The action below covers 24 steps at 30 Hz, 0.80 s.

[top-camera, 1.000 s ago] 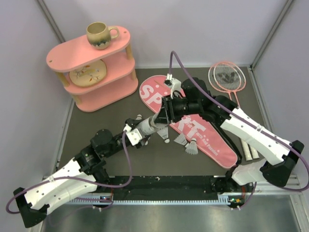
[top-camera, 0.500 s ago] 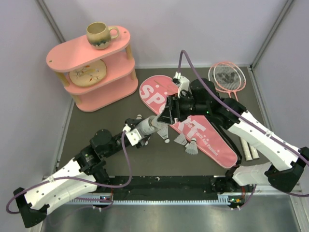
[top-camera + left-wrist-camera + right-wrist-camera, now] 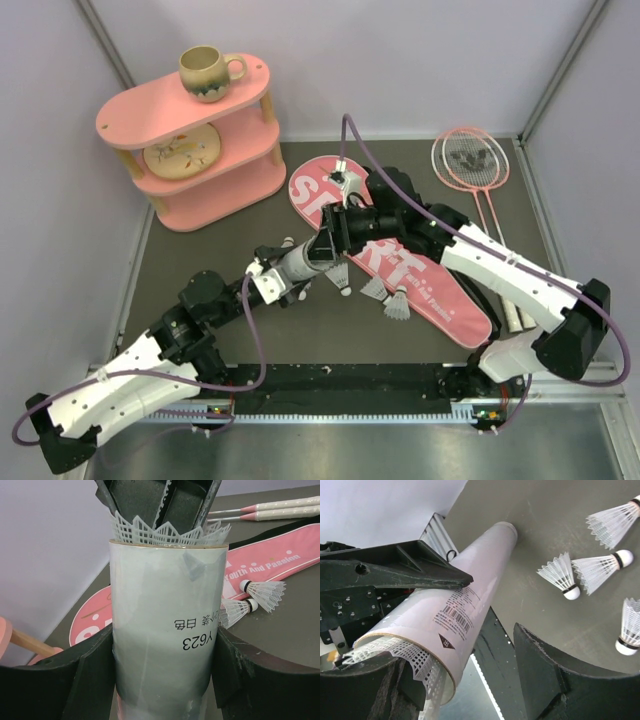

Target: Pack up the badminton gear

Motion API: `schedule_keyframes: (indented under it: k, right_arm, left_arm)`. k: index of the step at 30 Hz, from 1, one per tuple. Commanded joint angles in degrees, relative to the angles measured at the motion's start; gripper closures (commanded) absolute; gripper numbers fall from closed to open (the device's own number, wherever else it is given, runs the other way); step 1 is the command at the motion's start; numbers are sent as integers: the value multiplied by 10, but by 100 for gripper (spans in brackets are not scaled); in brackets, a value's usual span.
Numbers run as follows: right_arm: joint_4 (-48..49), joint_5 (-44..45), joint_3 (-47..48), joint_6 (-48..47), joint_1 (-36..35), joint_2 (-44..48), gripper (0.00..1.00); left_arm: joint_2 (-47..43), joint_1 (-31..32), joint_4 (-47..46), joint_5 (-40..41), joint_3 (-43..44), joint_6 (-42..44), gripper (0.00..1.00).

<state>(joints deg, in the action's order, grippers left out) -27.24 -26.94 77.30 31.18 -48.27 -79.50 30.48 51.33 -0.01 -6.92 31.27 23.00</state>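
Note:
My left gripper (image 3: 162,675) is shut on the long white tube (image 3: 160,630), holding it tilted above the table (image 3: 300,262). A shuttlecock's white skirt (image 3: 415,665) pokes out of the tube's mouth. My right gripper (image 3: 457,650) stands open at that mouth, its fingers either side of the rim and gripping nothing. Four shuttlecocks (image 3: 375,290) lie loose by the pink SPORT bag (image 3: 430,280), which lies flat. Two pink rackets (image 3: 470,160) rest at the back right.
A pink three-tier shelf (image 3: 190,110) stands at the back left, with a brown mug (image 3: 207,72) on top and a plate (image 3: 180,150) on its middle tier. The white racket handles (image 3: 517,315) reach the table's right front. Grey walls close in three sides.
My right gripper's jaws have spread apart at the tube's mouth, and its wrist drew back to the right and then came in again. The left arm and tube have hardly moved.

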Motion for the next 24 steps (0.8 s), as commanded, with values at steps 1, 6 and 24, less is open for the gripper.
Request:
schedule_keyframes:
  k: [1,6,24]
  right_arm:
    - [122,-44,-21,48,-8,-7,36]
    - [130,0,-25,51,-38,-24,28]
    - [40,180,-63,-35,-35,178,1]
  left_arm:
    - [-9,1,-61,-18,-3,-3,77]
    - [-9,1,-63,-20,-2,-4,77]
    - [-2,1,-65,10,-2,-1,78]
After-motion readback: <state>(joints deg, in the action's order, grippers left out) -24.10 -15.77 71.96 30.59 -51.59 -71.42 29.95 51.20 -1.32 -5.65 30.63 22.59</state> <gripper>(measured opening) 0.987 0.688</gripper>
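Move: The tube's mouth, held facing up by the left hand with a shuttlecock's skirt still sticking out, lies about 2 cm left of the right hand, 2 cm back and roughly level. On the table some 25 cm below the right hand, a loose shuttlecock lies about 4 cm ahead and 3 cm right, while a pair of shuttlecocks lies 15 cm right, straight across. From the left hand the tube's mouth is about 5 cm right, 1 cm ahead and 5 cm up. The right hand, its fingers already at the shuttlecock's skirt, goes left about 3 cm into the tube's mouth to push the shuttlecock down, while its part-open fingers slowly spread. It then reverses, backing out to the right about 4.5 cm and rising a little at the end as the fingers open fully and the wrist tips up some 10 degrees; the left hand keeps its grip round the tube and holds it nearly still. ##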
